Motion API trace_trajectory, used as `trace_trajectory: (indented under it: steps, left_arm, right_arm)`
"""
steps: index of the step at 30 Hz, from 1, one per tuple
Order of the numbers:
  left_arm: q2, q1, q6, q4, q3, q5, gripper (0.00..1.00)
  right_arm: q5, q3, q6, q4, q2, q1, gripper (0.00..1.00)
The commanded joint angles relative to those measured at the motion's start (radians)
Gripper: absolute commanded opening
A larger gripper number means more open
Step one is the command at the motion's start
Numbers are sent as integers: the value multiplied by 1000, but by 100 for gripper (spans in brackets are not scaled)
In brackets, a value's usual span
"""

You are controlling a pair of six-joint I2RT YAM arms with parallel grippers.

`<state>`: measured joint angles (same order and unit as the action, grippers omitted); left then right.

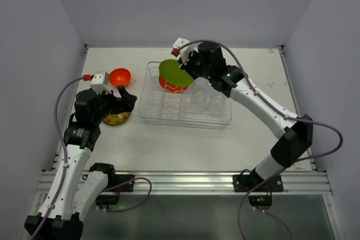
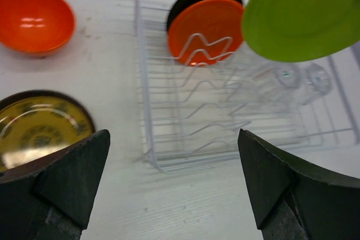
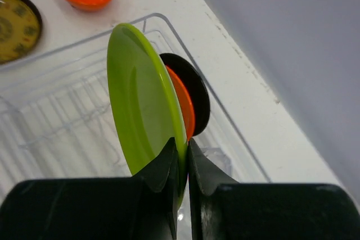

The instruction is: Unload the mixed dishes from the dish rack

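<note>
My right gripper (image 3: 183, 144) is shut on the rim of the lime green plate (image 3: 140, 99), which it holds on edge above the back left of the clear dish rack (image 1: 185, 120). Behind that plate, a red-orange plate (image 3: 184, 108) and a black plate (image 3: 198, 91) stand upright in the rack's slots. Clear tumblers (image 1: 208, 99) sit in the rack's right half. An orange bowl (image 1: 120, 76) and a yellow-brown plate (image 2: 39, 127) lie on the table left of the rack. My left gripper (image 2: 173, 136) hangs wide open with nothing in it, over the table beside the yellow-brown plate.
The white table (image 1: 185, 144) is walled in by grey panels at the back and on both sides. The left arm's body partly covers the yellow-brown plate (image 1: 117, 119) in the top view. A metal rail (image 1: 180, 182) runs along the near edge.
</note>
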<state>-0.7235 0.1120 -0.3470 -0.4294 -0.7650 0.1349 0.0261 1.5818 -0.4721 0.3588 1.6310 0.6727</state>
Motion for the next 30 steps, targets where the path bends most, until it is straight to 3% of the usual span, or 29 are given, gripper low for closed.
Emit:
trace_trajectory:
  steps: [1, 7, 11, 16, 22, 24, 28, 30]
  left_arm:
    - [-28, 8, -95, 239, -34, 397, 100]
    - [-88, 40, -119, 313, -57, 476, 100]
    - [-128, 83, -156, 391, -34, 571, 100]
    - [-139, 173, -231, 558, -5, 624, 100]
    - [-93, 210, -196, 469, -28, 503, 100]
    - [-56, 210, -127, 322, -28, 373, 100]
    - [54, 210, -145, 244, 30, 192, 100]
    - [62, 210, -203, 311, 44, 244, 100]
  right_arm:
    - [72, -63, 426, -34, -141, -24, 0]
    - [274, -285, 769, -159, -344, -81, 0]
    - [454, -374, 863, -251, -395, -85, 0]
    - [532, -428, 912, -327, -412, -87, 0]
    - [472, -488, 900, -331, -439, -94, 0]
    - [468, -538, 911, -348, -477, -94, 0]
    - [417, -641, 969, -409, -591, -122, 0]
    - [410, -702, 1012, -472, -637, -122, 0]
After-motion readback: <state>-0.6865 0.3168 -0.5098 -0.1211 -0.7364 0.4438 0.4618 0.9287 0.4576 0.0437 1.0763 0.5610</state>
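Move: The green plate, already pinched by its rim in the right fingers, has its middle about 5 cm ahead, 6 cm left and 4 cm below that hand. The open left gripper waits some 30 cm left and 12 cm back; the orange plate stands in the rack 8 cm ahead, 10 cm left and 20 cm down. From the left hand the green plate is 13 cm ahead, 22 cm right and slightly higher; the yellow plate lies 10 cm ahead, 10 cm left, 21 cm down. The green plate, kept pinched by its rim, is drawn about 15 cm back above the rack by the right hand, which rises slightly and sinks again while rolling its left side up and tipping down, some 55 degrees in all. The empty left hand, jaws wide, swings right 14 cm, rising and turning clockwise, then eases back left about 4 cm. ##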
